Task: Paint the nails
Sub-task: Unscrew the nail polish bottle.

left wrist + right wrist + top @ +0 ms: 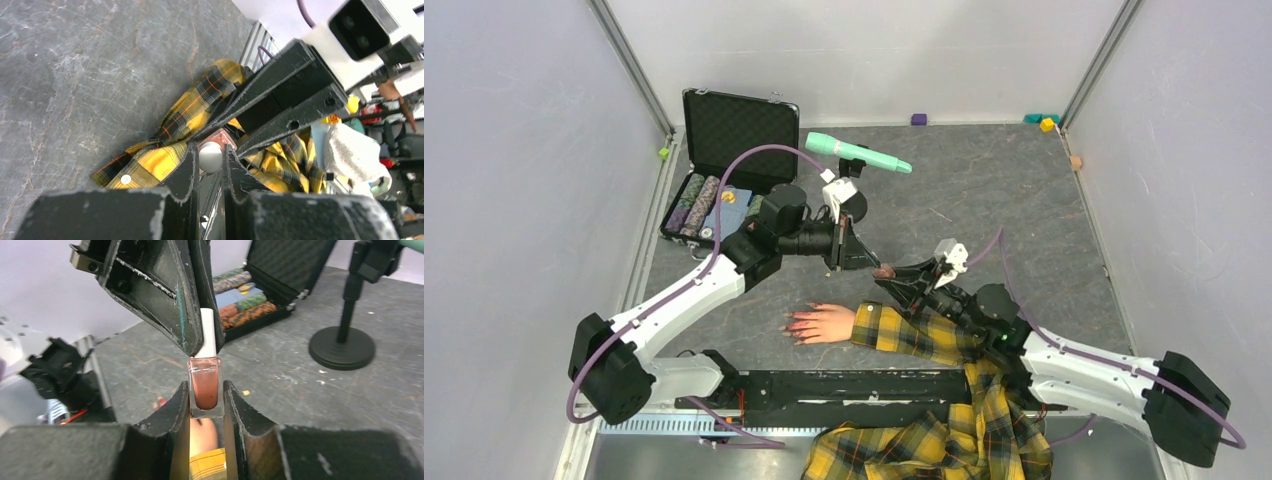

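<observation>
A small polish bottle [204, 387] with brownish-pink liquid is held in mid-air between both arms. My right gripper [206, 400] is shut on its glass body. My left gripper [210, 157] is shut on its white cap [210, 156], coming from the opposite side. In the top view the bottle [884, 270] hangs above the grey table, right of the left gripper [856, 256] and left of the right gripper [902, 277]. The pale mannequin hand [827, 322] lies flat below in its yellow plaid sleeve [904, 335], its red nails [794, 325] pointing left. A nail [160, 402] shows beneath the bottle.
An open black case [724, 165] with rolls of patterned chips sits at the back left. A green tool [856, 152] rests on a black stand [341, 347]. Small coloured blocks [1044, 122] lie by the back wall. The plaid shirt bunches [944, 440] near the arm bases.
</observation>
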`<state>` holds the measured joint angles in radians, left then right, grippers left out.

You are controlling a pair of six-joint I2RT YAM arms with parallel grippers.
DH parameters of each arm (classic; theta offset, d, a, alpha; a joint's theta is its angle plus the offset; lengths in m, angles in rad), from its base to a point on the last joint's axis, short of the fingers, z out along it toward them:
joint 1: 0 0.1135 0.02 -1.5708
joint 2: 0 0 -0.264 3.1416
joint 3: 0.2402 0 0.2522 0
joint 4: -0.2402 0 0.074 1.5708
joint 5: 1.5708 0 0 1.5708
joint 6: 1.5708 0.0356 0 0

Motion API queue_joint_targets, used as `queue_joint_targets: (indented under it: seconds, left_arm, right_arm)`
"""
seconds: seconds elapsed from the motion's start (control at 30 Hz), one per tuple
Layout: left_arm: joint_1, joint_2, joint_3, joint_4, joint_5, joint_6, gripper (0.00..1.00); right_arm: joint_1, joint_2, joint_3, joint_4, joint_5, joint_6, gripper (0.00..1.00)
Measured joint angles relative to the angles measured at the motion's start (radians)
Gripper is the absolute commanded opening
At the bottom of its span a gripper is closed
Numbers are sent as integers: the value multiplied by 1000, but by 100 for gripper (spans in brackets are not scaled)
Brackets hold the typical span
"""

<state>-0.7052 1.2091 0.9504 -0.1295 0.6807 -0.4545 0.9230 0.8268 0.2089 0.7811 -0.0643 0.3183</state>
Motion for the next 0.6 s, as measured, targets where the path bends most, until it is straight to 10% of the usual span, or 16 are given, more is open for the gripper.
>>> queue_joint_targets:
  seconds: [0.6]
  left_arm:
    - [231, 29, -41, 79, -24, -155, 2]
  right_arm:
    - [248, 504, 421, -118, 701, -342, 0]
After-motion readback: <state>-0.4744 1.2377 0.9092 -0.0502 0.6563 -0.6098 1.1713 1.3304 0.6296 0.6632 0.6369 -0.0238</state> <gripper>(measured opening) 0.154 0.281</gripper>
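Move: In the left fingers is the white cap; the glass of the nail polish bottle hangs about 3 cm below that hand, some 2 cm to its right and 1 cm back. The right fingers hold that glass between their tips. From the left hand, the microphone stand's base lies about 20 cm ahead, 6 cm left and 15 cm down, and the painted hand about 7 cm back, 12 cm left and 13 cm down. Twisting the cap against the glass, the left hand turns some 15 degrees counter-clockwise and tips slightly, while the right turns nearly 30 degrees clockwise and rolls its left side down about 20. Together both travel steadily forward and left, some 9 cm, towards the microphone stand, each keeping its grip. ##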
